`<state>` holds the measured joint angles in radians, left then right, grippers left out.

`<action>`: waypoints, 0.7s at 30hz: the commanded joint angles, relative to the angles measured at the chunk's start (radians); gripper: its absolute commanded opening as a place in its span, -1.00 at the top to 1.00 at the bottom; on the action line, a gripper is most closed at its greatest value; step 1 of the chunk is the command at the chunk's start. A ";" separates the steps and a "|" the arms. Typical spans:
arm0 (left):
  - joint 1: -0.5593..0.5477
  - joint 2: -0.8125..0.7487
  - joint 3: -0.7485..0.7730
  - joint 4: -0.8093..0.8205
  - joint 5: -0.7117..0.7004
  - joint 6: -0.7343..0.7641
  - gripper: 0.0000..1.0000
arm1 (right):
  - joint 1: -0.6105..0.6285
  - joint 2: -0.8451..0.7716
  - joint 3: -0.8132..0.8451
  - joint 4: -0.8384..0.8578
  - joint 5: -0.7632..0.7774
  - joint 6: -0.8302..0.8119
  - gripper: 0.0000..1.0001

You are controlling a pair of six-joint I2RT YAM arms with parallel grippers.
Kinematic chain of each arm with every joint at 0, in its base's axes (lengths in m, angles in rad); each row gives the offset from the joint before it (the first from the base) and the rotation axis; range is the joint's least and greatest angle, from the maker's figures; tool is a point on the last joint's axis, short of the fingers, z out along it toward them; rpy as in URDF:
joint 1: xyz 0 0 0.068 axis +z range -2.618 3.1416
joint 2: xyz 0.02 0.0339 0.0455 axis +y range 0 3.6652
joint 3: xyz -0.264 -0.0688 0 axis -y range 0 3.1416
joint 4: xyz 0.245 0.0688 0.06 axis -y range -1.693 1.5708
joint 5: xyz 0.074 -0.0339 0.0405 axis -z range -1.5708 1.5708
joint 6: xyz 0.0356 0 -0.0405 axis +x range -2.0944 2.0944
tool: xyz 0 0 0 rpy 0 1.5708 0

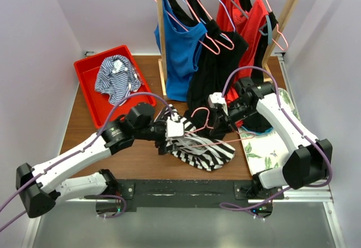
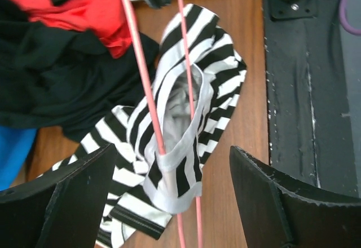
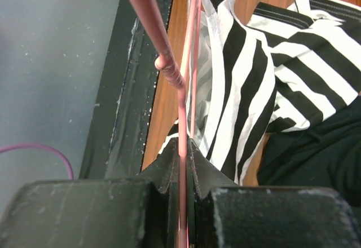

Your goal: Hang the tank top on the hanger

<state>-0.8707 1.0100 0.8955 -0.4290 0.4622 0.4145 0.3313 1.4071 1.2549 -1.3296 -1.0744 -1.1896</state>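
The black-and-white striped tank top lies bunched on the wooden table between my two arms. One strap loops over an arm of the pink wire hanger. In the left wrist view that strap hangs on the hanger, and the tank top spreads out beneath. My left gripper is open, its fingers wide on either side of the strap, touching nothing. My right gripper is shut on the hanger wire, with striped fabric just beyond. Seen from above, the right gripper holds the hanger by its right arm, beside the hook.
A red tray at the back left holds a thin blue-and-white striped garment. Blue, black and red tops hang from a wooden rack at the back. A leaf-print cloth lies at the right.
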 commanded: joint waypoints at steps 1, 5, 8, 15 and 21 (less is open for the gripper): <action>0.004 0.047 0.010 0.049 0.118 0.049 -0.67 | 0.012 -0.020 0.023 -0.077 -0.059 -0.080 1.00; 0.004 0.102 0.029 0.035 0.127 0.049 -0.46 | 0.014 -0.036 0.015 -0.074 -0.059 -0.082 1.00; 0.004 0.134 0.036 0.042 0.130 0.020 -0.08 | 0.014 -0.040 0.005 -0.069 -0.061 -0.081 1.00; 0.004 0.190 0.046 0.064 0.095 -0.099 1.00 | 0.014 -0.057 -0.008 -0.028 -0.061 -0.036 1.00; 0.044 0.096 -0.052 0.211 -0.105 -0.443 1.00 | 0.003 -0.109 0.029 0.249 0.222 0.443 0.16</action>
<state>-0.8562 1.1915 0.8955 -0.3634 0.4660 0.2329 0.3401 1.3544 1.2396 -1.2816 -1.0424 -1.0592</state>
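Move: The hanger's left arm, with the tank top's neck opening draped over it, runs about 4 cm below the open left fingers, some 2 cm to their right and 1 cm ahead; from the right hand, which grips the hanger, that stretch is about 10 cm left, 1 cm back and 3 cm lower. The striped tank top's middle lies some 8 cm right of the left hand, 1 cm back and 10 cm below, and the black garment's hem 9 cm right, 9 cm ahead and 8 cm below. With its fingers astride the hanger's left arm, the left hand sinks about 5 cm, drifting some 2 cm right, and closes from wide open to pinch the arm near its end at the draped neck opening, then eases a couple of centimetres forward while holding on, its wrist tipping and turning slightly. The right hand stays within about a centimetre, steadying the hanger, and only once the left fingers are shut does it begin to part its own fingers by roughly a quarter of their range. ##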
